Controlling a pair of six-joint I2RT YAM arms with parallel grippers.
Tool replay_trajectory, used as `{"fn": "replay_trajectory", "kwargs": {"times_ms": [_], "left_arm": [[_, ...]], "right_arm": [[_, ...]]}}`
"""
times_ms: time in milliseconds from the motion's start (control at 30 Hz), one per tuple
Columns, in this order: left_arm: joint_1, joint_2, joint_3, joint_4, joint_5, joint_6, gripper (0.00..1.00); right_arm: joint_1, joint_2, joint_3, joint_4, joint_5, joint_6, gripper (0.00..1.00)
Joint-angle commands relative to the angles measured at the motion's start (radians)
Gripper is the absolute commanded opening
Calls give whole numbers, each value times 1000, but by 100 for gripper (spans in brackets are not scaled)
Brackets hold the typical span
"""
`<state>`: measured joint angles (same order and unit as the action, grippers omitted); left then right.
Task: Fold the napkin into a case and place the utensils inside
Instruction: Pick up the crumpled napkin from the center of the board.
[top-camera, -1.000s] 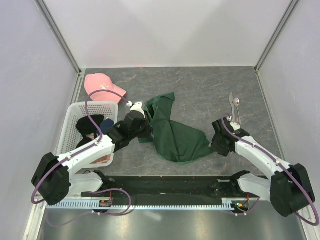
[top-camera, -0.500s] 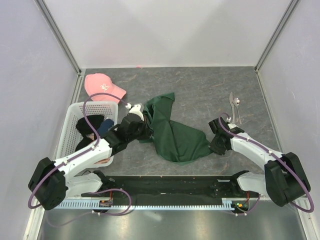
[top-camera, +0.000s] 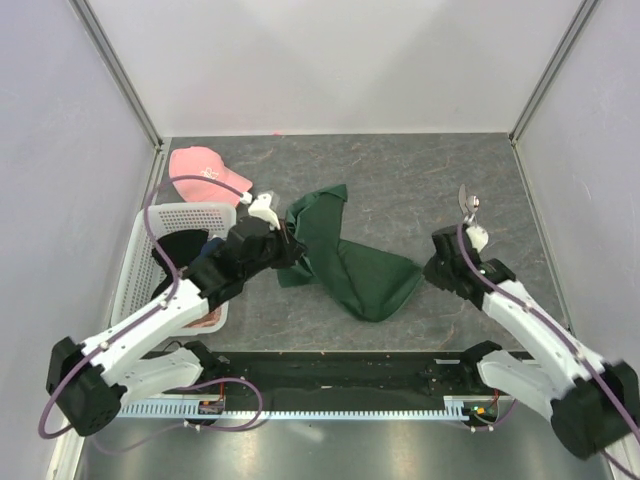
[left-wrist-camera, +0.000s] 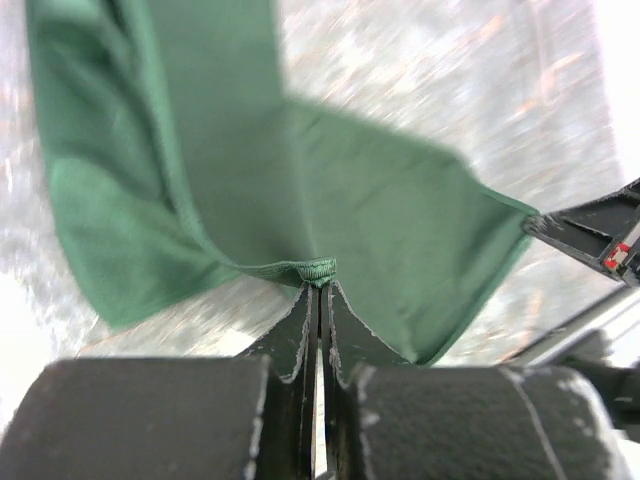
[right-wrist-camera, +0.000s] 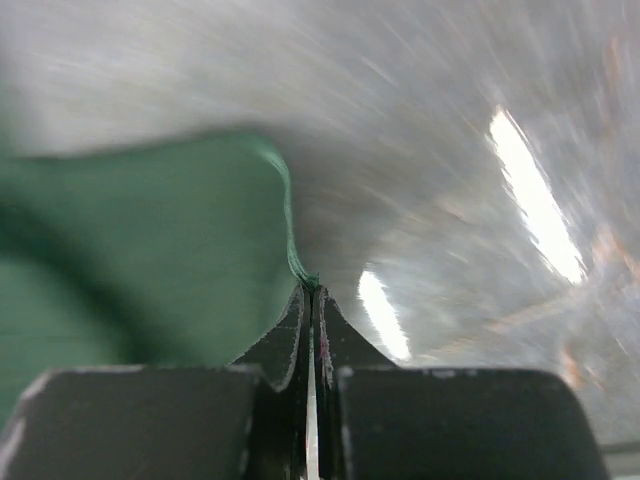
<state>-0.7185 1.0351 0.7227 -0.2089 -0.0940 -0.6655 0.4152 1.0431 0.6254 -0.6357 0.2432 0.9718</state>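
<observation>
The dark green napkin (top-camera: 350, 268) hangs crumpled between my two grippers in the middle of the grey table. My left gripper (top-camera: 291, 246) is shut on its left hem, and the left wrist view shows the hem (left-wrist-camera: 318, 268) pinched at the fingertips of that gripper (left-wrist-camera: 318, 287), with the napkin (left-wrist-camera: 390, 230) spreading away beyond. At the napkin's right corner my right gripper (top-camera: 426, 268) is shut. Its wrist view shows a thin edge of the napkin (right-wrist-camera: 150, 250) caught in the gripper (right-wrist-camera: 311, 291). The shiny utensils (top-camera: 467, 204) lie at the right, just beyond the right wrist.
A pink cap (top-camera: 205, 170) lies at the back left. A white basket (top-camera: 140, 255) holding a black garment (top-camera: 178, 248) stands at the left edge, close to the left arm. Walls close in the table on three sides.
My right gripper has shut on the napkin's right corner. Both arms have shifted and the napkin now hangs between them, with its right end drawn up toward the right gripper.
</observation>
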Motion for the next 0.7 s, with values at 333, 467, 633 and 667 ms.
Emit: {"fn": "replay_trajectory", "kwargs": {"times_ms": [333,467,633,667], "left_arm": [[2,-273,587,0,235,188,2],[2,-342,630,80,338,184,2],[2,-351,646,105,323,202,2],[2,-337,638,105,298,207,2]], "right_arm": [[4,-433,805,-58,38,-493,0],[4,-451,944,-58,-22,-548,0],[2,-463,952,-42,50,-568,0],[4,-454,944,-39,108,-568,0]]}}
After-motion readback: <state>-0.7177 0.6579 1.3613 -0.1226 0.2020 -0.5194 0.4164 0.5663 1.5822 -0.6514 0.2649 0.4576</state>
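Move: Some 11 cm to the right of the left hand, about 3 cm ahead and 12 cm below it lies the middle of the green napkin, whose near edge that hand already pinches; the white basket stands level with the hand, about 27 cm to its left, and the pink cap some 26 cm ahead and 23 cm left. From the right hand, holding the napkin's right corner, the middle is about 17 cm left, 4 cm ahead, 4 cm below. The knife lies about 17 cm ahead and 10 cm right of it. Swinging up fast together, both hands keep their pinch on the napkin and lift it off the board, the left rising about 40 cm and the right nearly 50. After the first few centimetres they also draw back towards the bases and spread apart, while the wrists tip the fingers up from slanting down, the right by far the more. ##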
